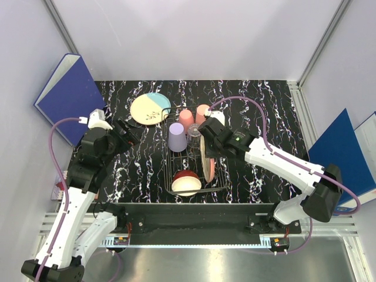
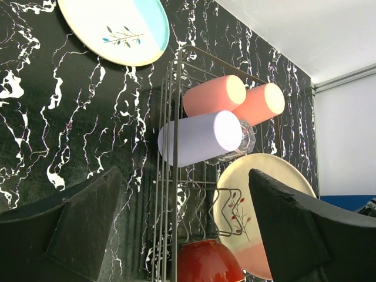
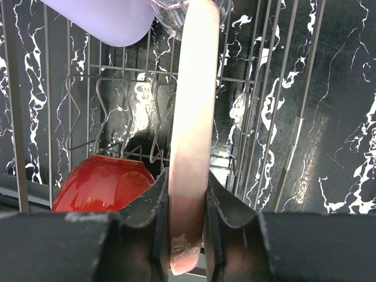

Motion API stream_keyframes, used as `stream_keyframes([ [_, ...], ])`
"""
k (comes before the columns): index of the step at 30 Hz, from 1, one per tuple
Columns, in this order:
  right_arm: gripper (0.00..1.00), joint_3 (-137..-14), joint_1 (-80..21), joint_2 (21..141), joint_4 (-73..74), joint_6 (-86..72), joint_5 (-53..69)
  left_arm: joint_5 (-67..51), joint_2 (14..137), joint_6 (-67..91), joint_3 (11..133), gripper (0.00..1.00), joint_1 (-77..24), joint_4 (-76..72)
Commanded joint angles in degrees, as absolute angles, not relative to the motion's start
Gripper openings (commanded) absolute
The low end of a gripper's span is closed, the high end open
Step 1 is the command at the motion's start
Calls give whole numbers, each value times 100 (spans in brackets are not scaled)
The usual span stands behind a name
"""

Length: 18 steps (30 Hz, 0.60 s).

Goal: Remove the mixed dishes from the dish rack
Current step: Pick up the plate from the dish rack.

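Observation:
The wire dish rack (image 1: 218,176) stands mid-table. My right gripper (image 1: 207,148) is shut on the rim of a salmon-pink plate (image 1: 207,163) standing on edge in the rack; the right wrist view shows both jaws pressed on the plate (image 3: 194,106) at the gripper (image 3: 188,226). A red bowl (image 1: 186,182) lies at the rack's near end. A lavender cup (image 1: 177,137), two salmon-pink cups (image 1: 186,119) (image 1: 202,111) and a clear glass (image 2: 245,138) sit at its far end. The blue-and-cream plate (image 1: 150,109) lies on the table. My left gripper (image 1: 126,133) is open and empty, left of the rack.
A blue binder (image 1: 67,97) leans at the table's far left corner, and another blue binder (image 1: 346,153) stands off the right edge. Pale walls close in the back and sides. The arms' base rail (image 1: 188,214) runs along the near edge.

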<state>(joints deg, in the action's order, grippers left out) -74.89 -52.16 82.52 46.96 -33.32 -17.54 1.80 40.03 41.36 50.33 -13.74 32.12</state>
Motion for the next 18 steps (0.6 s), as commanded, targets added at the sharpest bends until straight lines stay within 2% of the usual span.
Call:
stream_keyframes([
  [1,0,-7804,-5265,8104,4702,-3164,-1828,158,4069,3999,5036,92,-1397,3067],
  [6,0,-8208,-5273,8016,4939,-3085,-1863,184,4087,3946,5045,91,-1397,3059],
  [15,0,-9737,-5273,7989,5598,-2865,-1732,149,4271,3920,5080,92,-1397,2988],
  [18,0,-9835,-5265,7805,5538,-2839,-1767,97,4324,3929,5106,92,-1397,2944],
])
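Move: The plate is already pinched by its upper rim in the right hand; its middle lies about 7 cm below that hand and 1 cm ahead. From the same hand, the red bowl sits some 9 cm left, 7 cm back and 10 cm down; the glass 6 cm left, 10 cm ahead; the purple cup 11 cm left, 8 cm ahead, both about 9 cm lower. From the left hand, the plate is roughly 26 cm right, 4 cm back and 15 cm down. The plate, still pinched on edge between the right fingers, is drawn up out of its slot: the right hand hardly moves at first, then rises nearly straight by about 9 cm, away from the rack floor and the red bowl. The fingers keep their hold and the wrist tips up only some 5 degrees. ##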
